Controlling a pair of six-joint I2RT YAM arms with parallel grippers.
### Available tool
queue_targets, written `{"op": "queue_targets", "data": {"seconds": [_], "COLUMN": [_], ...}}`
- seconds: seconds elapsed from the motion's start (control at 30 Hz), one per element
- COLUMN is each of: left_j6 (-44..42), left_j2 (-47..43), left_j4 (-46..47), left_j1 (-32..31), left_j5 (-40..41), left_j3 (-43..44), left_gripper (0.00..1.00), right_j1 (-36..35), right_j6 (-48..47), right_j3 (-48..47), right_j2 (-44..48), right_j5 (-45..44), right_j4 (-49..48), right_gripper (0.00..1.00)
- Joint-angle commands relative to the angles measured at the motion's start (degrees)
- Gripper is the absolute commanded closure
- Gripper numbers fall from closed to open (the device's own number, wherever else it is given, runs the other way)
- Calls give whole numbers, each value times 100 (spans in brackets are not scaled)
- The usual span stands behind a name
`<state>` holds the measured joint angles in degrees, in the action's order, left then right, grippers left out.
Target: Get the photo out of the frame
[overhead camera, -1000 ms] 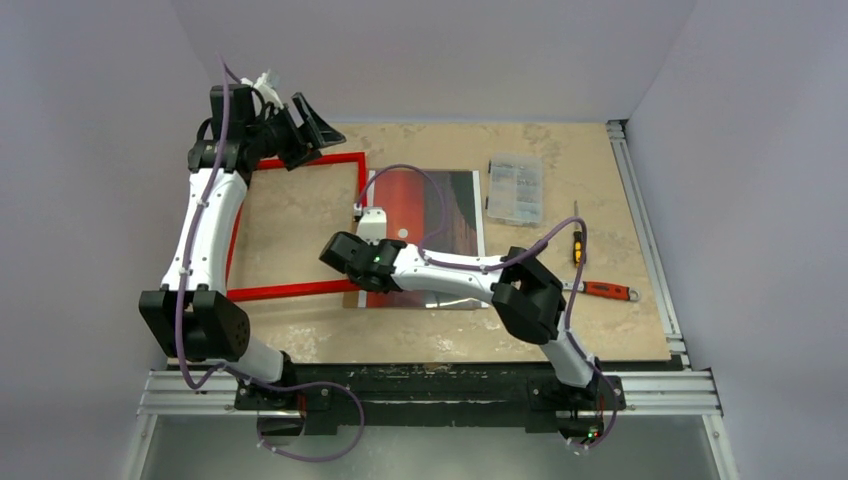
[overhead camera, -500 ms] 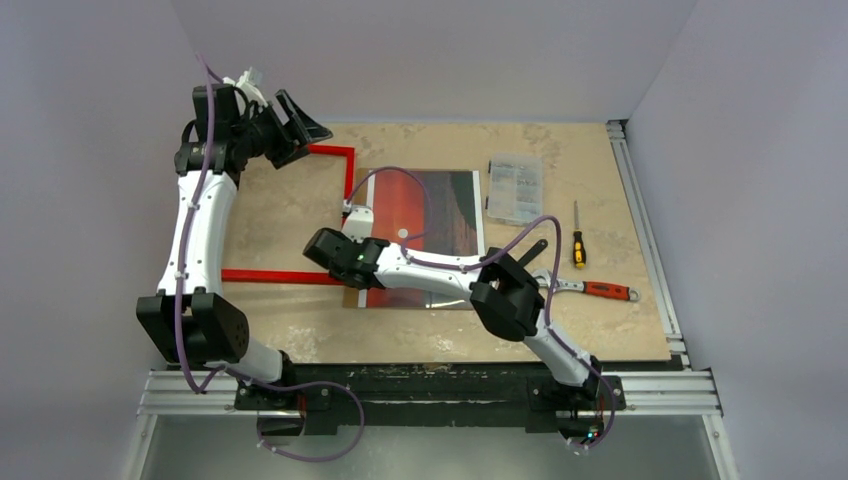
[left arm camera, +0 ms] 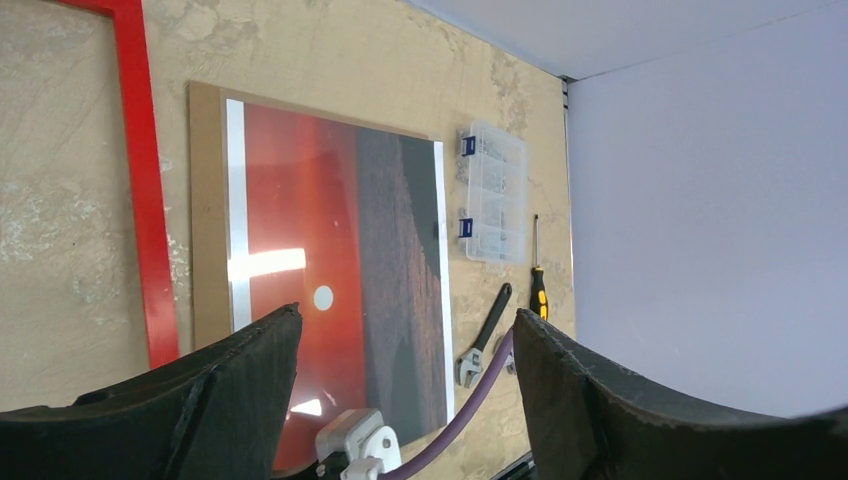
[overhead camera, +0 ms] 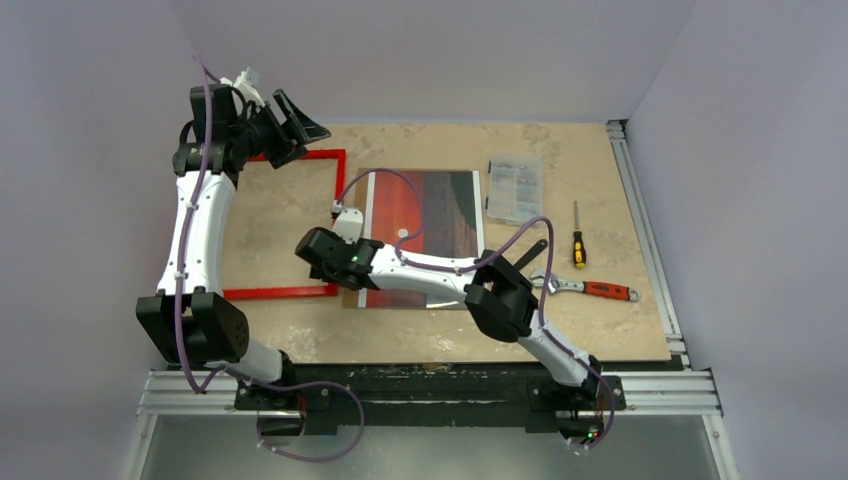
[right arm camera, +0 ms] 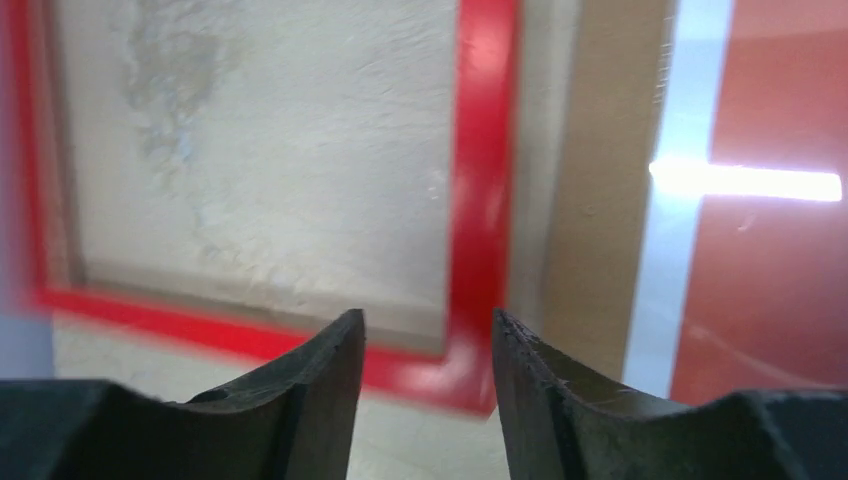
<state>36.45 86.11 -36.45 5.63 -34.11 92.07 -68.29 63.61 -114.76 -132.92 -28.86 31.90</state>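
Observation:
The photo [overhead camera: 425, 235], a red-orange sunset print with white edge strips on a brown board, lies flat mid-table, also in the left wrist view [left arm camera: 340, 230]. The red frame [overhead camera: 338, 200] lies flat to its left, apart from it, its middle showing bare table. My right gripper [overhead camera: 340, 222] hovers over the frame's near right corner, between frame and photo. In the right wrist view its jaws [right arm camera: 428, 318] stand open with nothing between them, the frame [right arm camera: 483, 150] below, the photo [right arm camera: 770, 250] to the right. My left gripper [overhead camera: 295, 125] hangs open above the frame's far edge, empty [left arm camera: 407, 312].
A clear plastic parts box [overhead camera: 515, 187] sits right of the photo at the back. A yellow-handled screwdriver [overhead camera: 578, 245] and an orange-handled adjustable wrench [overhead camera: 590, 288] lie near the right edge. A metal rail [overhead camera: 645, 230] runs along the table's right side.
The frame slid left, away from the photo, and now lies flat. My right gripper moved left with it and its jaws widened. My left gripper stayed above the frame's far edge.

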Motion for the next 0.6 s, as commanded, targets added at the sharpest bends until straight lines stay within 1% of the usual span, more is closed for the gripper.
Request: {"op": "queue_targets", "data": {"seconds": [0.0,0.03,0.1,0.13,0.17,0.2,0.37,0.47,0.53,0.57], "left_j6": [40,34,38,49,82,108,161,198,259,276], "left_j2": [-199,-195,-170,-144,-134,-131,-84,103,223,294], "left_j4": [246,249,259,274,303,350,554,621,747,791], "left_j1": [57,55,58,59,61,51,-38,-257,-489,-723], "left_j5": [-79,-74,-70,-93,-144,-208,-277,-401,-479,-517], "left_j3": [-23,-23,-43,-48,-60,-81,-227,-244,-342,-367], "left_gripper": [25,26,26,26,26,26,25,25,26,26], "right_j1": [-88,-88,-104,-105,-88,-36,199,411,604,700], "right_j6": [-298,-427,-747,-931,-1151,-1242,-1660,-1461,-1235,-1144], "right_j3": [-24,172,894,1364,1833,2143,3372,4266,4985,5335], "right_j2": [447,598,1104,1450,1740,2015,3241,3966,4495,4804], "right_j5": [512,601,669,682,767,703,266,45,98,155], "right_j4": [-690,-820,-1194,-1509,-1846,-1887,-1501,-1079,-922,-890], "right_gripper": [47,44,40,35,33,33,33,32,32,32]}}
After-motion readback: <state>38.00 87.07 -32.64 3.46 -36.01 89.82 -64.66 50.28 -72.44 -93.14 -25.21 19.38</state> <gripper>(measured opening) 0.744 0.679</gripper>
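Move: The right gripper is low at the red frame's near right corner, which is about 2 cm to its right and 2 cm back; the frame's middle is some 15 cm ahead and 11 cm left. The photo's middle lies about 22 cm to this hand's right and 13 cm ahead, on the brown backing board, centred 20 cm right and 13 cm ahead. From the left hand the photo is about 23 cm right, level with it, and 25 cm below. Open the right gripper further until its fingers stand wide around the red frame's rail. Draw it back about 3 cm and lift it clear of the frame by some 8 cm, then sweep it right about 14 cm over the near left part of the photo, turning the wrist slightly counter-clockwise. Late on, ease the raised left hand about 2 cm right. ##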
